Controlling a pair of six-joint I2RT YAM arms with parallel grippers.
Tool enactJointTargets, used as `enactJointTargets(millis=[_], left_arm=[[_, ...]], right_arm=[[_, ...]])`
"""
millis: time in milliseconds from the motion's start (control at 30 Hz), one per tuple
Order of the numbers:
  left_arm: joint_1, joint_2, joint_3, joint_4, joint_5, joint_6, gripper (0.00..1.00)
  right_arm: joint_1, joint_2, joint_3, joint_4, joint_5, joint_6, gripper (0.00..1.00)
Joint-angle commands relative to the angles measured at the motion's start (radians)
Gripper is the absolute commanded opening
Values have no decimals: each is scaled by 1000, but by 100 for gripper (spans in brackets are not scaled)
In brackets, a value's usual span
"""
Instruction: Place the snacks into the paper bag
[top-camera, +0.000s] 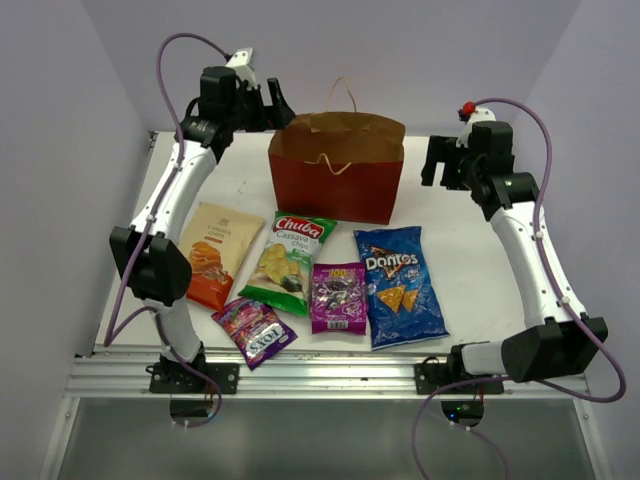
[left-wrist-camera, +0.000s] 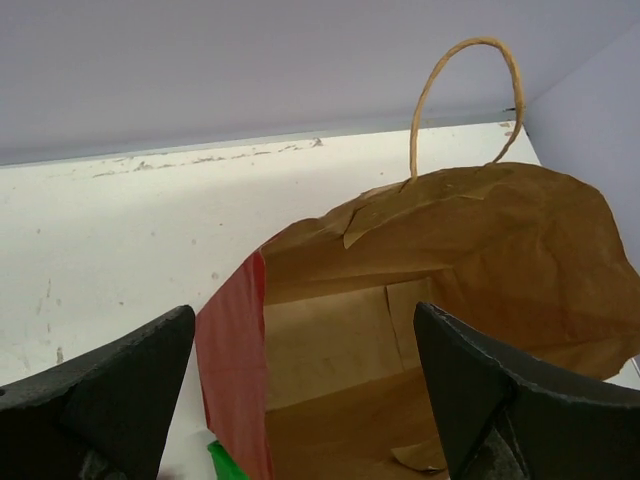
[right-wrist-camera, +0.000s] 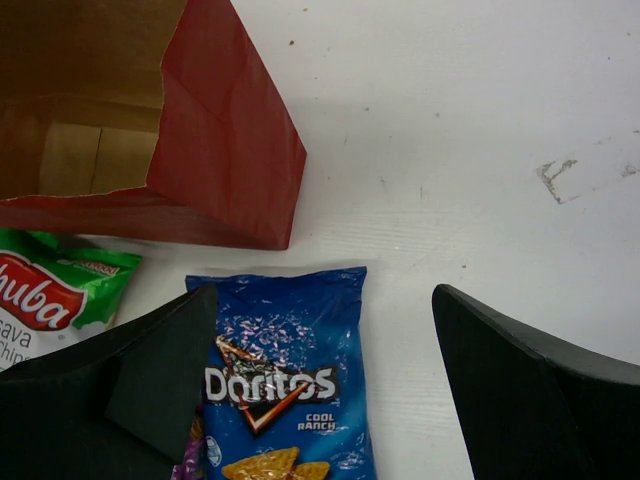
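Note:
The reddish-brown paper bag (top-camera: 336, 180) stands upright and open at the back middle of the table. Five snack packets lie flat in front of it: beige-orange chips (top-camera: 213, 255), Chuba cassava chips (top-camera: 290, 262), a purple candy pack (top-camera: 338, 297), a second purple candy pack (top-camera: 254, 331) and blue Doritos (top-camera: 399, 285). My left gripper (top-camera: 278, 105) is open and empty, high beside the bag's left top edge, looking into its tan inside (left-wrist-camera: 400, 330). My right gripper (top-camera: 440, 160) is open and empty, raised right of the bag, above the Doritos (right-wrist-camera: 290, 380).
The bag's string handle (left-wrist-camera: 465, 100) loops up at its far rim. The white table (top-camera: 460, 240) is walled at the back and both sides. A metal rail (top-camera: 320, 375) runs along the near edge. A corner of the Chuba packet (right-wrist-camera: 50, 290) shows in the right wrist view.

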Motion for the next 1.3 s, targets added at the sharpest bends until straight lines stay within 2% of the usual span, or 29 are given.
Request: enactJointTargets(millis=[0, 167, 367, 400, 433, 467, 567, 700, 1167, 1200, 1233, 1267], left_arm=[[-18, -11, -12, -36, -56, 30, 94], [-34, -2, -63, -44, -82, 43, 90], [-39, 10, -83, -49, -92, 50, 70], [-39, 12, -83, -50, -93, 51, 58], [-39, 12, -83, -50, -96, 53, 53], [-39, 10, -80, -52, -105, 54, 43], [-39, 9, -75, -61, -116, 60, 31], [-39, 9, -71, -81, -151, 77, 1], [-38, -26, -117, -121, -237, 116, 0], [-38, -28, -120, -121, -234, 114, 0], [-38, -29, -126, -119, -233, 114, 0], [-38, -29, -129, -116, -228, 111, 0]], right_arm=[[5, -2, 21, 27, -9, 14, 92], [5, 0, -33, 36, 14, 16, 90], [3, -10, -155, 69, 18, 35, 90], [5, -10, -176, 83, 17, 37, 90], [5, -8, -196, 92, 0, 37, 90], [5, -6, -240, 100, -9, 42, 90], [3, 4, -329, 135, -69, 42, 91], [5, 46, -416, 169, -127, 57, 93], [3, 236, -582, 223, -311, 37, 92], [3, 243, -591, 238, -317, 39, 89], [5, 257, -598, 241, -331, 37, 70], [3, 263, -604, 241, -330, 37, 57]])
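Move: From the right hand the Doritos bag's middle lies about 15 cm back, 5 cm left and some 27 cm below. The purple snack is roughly 18 cm back and 20 cm left, the paper bag's middle about 7 cm ahead, 21 cm left and 17 cm down. From the left hand the paper bag's middle is about 13 cm right, 3 cm ahead and 19 cm below. Right hand sinks 25 cm and back, closing on the Doritos; left sinks 7 cm, pinching the paper-bag rim. ##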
